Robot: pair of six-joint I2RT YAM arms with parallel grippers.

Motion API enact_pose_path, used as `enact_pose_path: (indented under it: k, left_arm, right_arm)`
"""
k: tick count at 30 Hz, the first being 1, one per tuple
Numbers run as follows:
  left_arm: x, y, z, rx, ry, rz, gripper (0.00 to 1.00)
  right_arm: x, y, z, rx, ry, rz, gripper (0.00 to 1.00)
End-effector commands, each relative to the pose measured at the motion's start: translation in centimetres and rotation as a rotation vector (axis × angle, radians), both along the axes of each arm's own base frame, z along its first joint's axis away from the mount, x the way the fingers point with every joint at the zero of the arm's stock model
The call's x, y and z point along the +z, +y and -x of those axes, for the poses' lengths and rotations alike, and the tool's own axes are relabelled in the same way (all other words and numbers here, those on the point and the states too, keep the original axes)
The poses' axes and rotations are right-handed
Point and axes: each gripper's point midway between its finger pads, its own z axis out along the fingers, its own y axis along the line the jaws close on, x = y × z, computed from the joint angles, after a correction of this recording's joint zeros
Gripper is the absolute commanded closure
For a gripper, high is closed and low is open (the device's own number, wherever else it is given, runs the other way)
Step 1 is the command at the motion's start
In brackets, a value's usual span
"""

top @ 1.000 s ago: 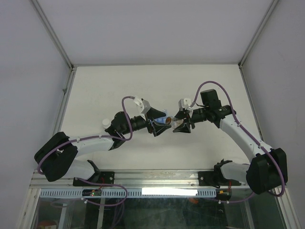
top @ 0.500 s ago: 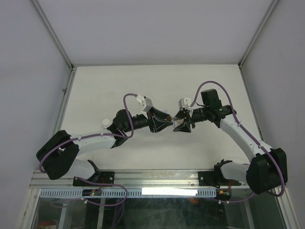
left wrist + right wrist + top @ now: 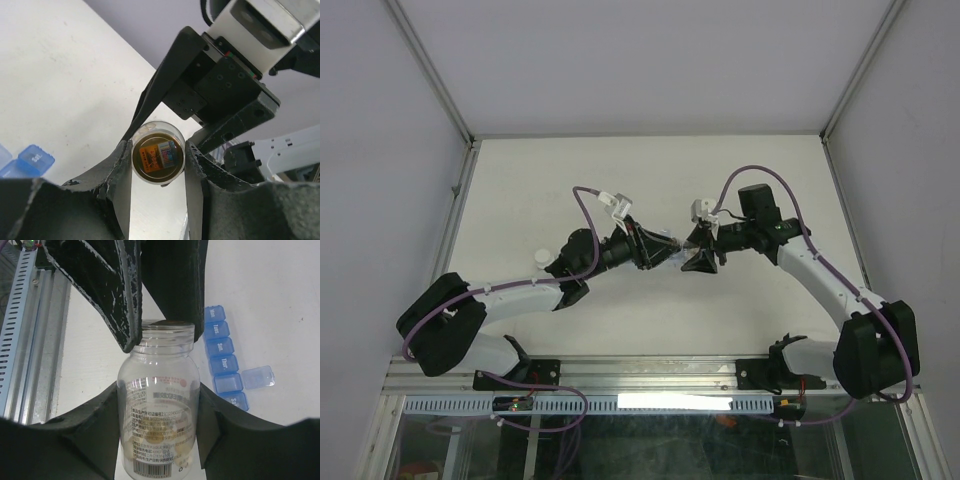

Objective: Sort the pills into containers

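The small clear bottle (image 3: 159,375) is held above the table between both grippers. My right gripper (image 3: 159,392) is shut round its body. My left gripper (image 3: 159,149) closes on its neck end, one finger touching each side, and I see the bottle (image 3: 158,156) end-on there. A few orange-tan pills (image 3: 175,452) lie inside the bottle near its base. The blue pill container strip (image 3: 222,357) lies on the table below, one compartment lid (image 3: 257,376) open; its end shows in the left wrist view (image 3: 27,160). In the top view the grippers (image 3: 680,254) meet mid-table.
A small white round cap (image 3: 540,258) sits on the table by the left arm's elbow. A metal rail (image 3: 22,340) runs along the table's near edge. Grey walls enclose the white table (image 3: 570,180).
My left wrist has rolled and reached a little farther toward the right gripper. Both grippers have shifted slightly away from the arm bases, with the bottle still between them.
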Motion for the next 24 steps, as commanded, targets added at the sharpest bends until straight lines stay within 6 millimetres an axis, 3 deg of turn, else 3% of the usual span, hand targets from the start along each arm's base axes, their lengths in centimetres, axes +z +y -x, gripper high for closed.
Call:
enact_pose_path:
  k: [1, 8, 12, 13, 19, 24]
  left_arm:
    - [4.2, 0.8, -2.6, 0.175, 0.151, 0.177, 1.00]
    - [3.6, 0.2, -3.7, 0.281, 0.346, 0.160, 1.00]
    - [4.2, -0.3, -3.4, 0.262, 0.336, 0.161, 1.00]
    - [4.2, -0.3, -3.4, 0.259, 0.330, 0.155, 0.96]
    - [4.4, -0.5, -3.0, 0.228, 0.286, 0.152, 0.32]
    - [4.5, 0.4, -2.7, 0.243, 0.236, 0.147, 0.04]
  right_arm:
    - [1.1, 0.2, -2.2, -0.070, -0.031, -0.001, 1.00]
    - [1.0, -0.4, -3.4, -0.137, -0.038, 0.011, 1.00]
    - [0.9, -0.4, -3.4, -0.135, -0.036, 0.011, 1.00]
    - [0.9, -0.3, -3.3, -0.130, -0.036, 0.009, 1.00]
    - [1.5, -0.5, -3.0, -0.112, -0.027, -0.022, 1.00]
    - [2.2, -0.9, -2.7, -0.103, -0.038, -0.049, 1.00]
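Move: My left fingers are already closed on the cap of the pill bottle. My right hand grips the bottle's body, whose middle lies about 4 cm to the right of my left hand, 2 cm back and 3 cm lower. From my right hand the cap is some 4 cm left, 2 cm ahead and 4 cm up. The blue pill organizer lies on the table about 9 cm ahead of my left hand, 3 cm left and 19 cm below; its open lid sticks out 5 cm beyond it and 3 cm to its right. Gripping the cap, I roll my left wrist roughly 20 degrees counter-clockwise, seen from behind that hand looking at the cap, and swing it a little counter-clockwise from above, while both hands go about 3 cm forward together. My right hand keeps its hold on the bottle. Then my left hand stops and spreads its fingers wide, letting go of the cap without backing away. ##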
